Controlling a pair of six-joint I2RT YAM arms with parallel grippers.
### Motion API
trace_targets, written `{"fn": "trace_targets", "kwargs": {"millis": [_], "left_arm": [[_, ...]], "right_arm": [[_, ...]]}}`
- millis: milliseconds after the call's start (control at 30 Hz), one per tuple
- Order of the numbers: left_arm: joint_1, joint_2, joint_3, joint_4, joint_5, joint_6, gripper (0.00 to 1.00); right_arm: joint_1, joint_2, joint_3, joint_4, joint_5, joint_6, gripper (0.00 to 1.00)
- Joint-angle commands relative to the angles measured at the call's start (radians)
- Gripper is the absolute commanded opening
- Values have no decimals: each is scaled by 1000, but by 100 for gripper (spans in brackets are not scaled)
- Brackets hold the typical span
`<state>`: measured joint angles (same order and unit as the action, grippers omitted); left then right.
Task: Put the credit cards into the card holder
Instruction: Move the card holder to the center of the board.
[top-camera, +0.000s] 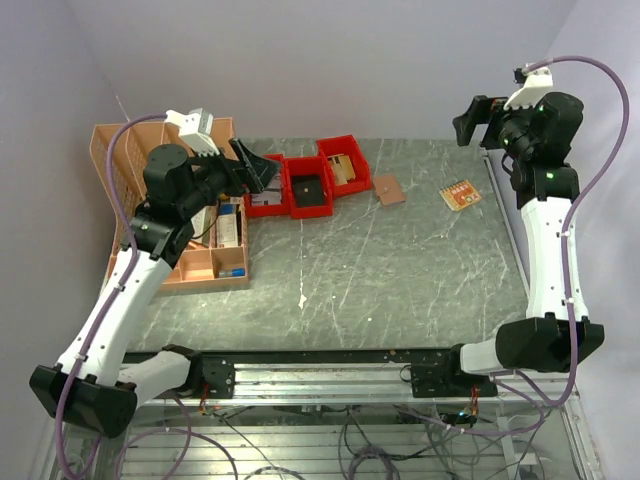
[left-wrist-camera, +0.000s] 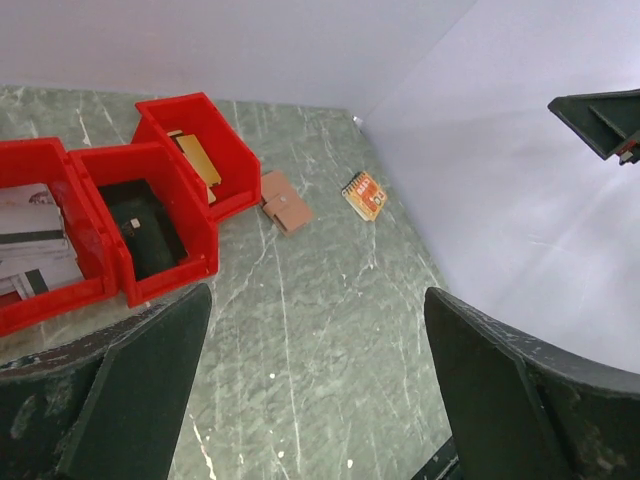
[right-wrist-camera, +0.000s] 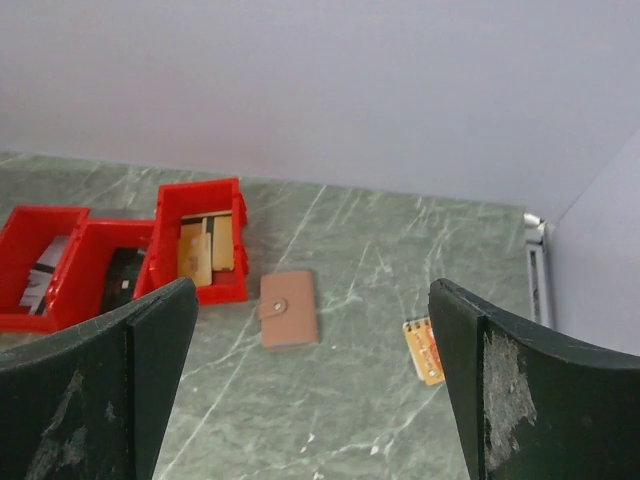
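The card holder (top-camera: 389, 189) is a tan folded wallet with a snap tab, lying shut on the green marble table just right of the red bins; it also shows in both wrist views (left-wrist-camera: 284, 205) (right-wrist-camera: 289, 309). Tan credit cards (top-camera: 346, 170) with a dark stripe lie in the rightmost red bin (right-wrist-camera: 200, 250) (left-wrist-camera: 200, 160). My left gripper (top-camera: 255, 165) hangs open above the left bins, nothing between its fingers (left-wrist-camera: 315, 390). My right gripper (top-camera: 470, 118) is raised high at the back right, open and empty (right-wrist-camera: 310, 390).
Three red bins (top-camera: 309, 205) stand in a row at the back; the left one holds grey cards (left-wrist-camera: 30, 220). A peach desk organizer (top-camera: 105, 150) fills the back left. A small orange spiral pad (top-camera: 460, 194) lies right of the card holder. Walls close the back and sides.
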<state>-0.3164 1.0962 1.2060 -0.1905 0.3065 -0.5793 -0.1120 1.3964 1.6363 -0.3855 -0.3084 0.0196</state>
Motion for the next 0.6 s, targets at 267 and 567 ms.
{"fn": "trace_targets", "kwargs": {"millis": [267,567], "left_arm": [[5,-97,-168,68,54,-60,100],[5,-106,-327,134,106,-96,97]], "right_arm": [[-3,-2,-183,77,-406,-24,100],[39,378,-110,-131,-458,-292,100]]}}
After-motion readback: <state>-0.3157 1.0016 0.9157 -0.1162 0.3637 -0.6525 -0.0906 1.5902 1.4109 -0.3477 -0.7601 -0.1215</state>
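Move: The card holder lies flat on the board about 17 cm ahead of the right hand, 10 cm to its left and some 40 cm below. The card bin stands about 14 cm to the left of the holder and 6 cm farther out; the orange notebook lies some 22 cm to the right of the holder and 3 cm nearer. From the left hand the holder is roughly 27 cm ahead, 38 cm right and 38 cm below. Still open, the right hand sinks some 16 cm towards the card holder, swinging leftward; the left sinks 8 cm. ##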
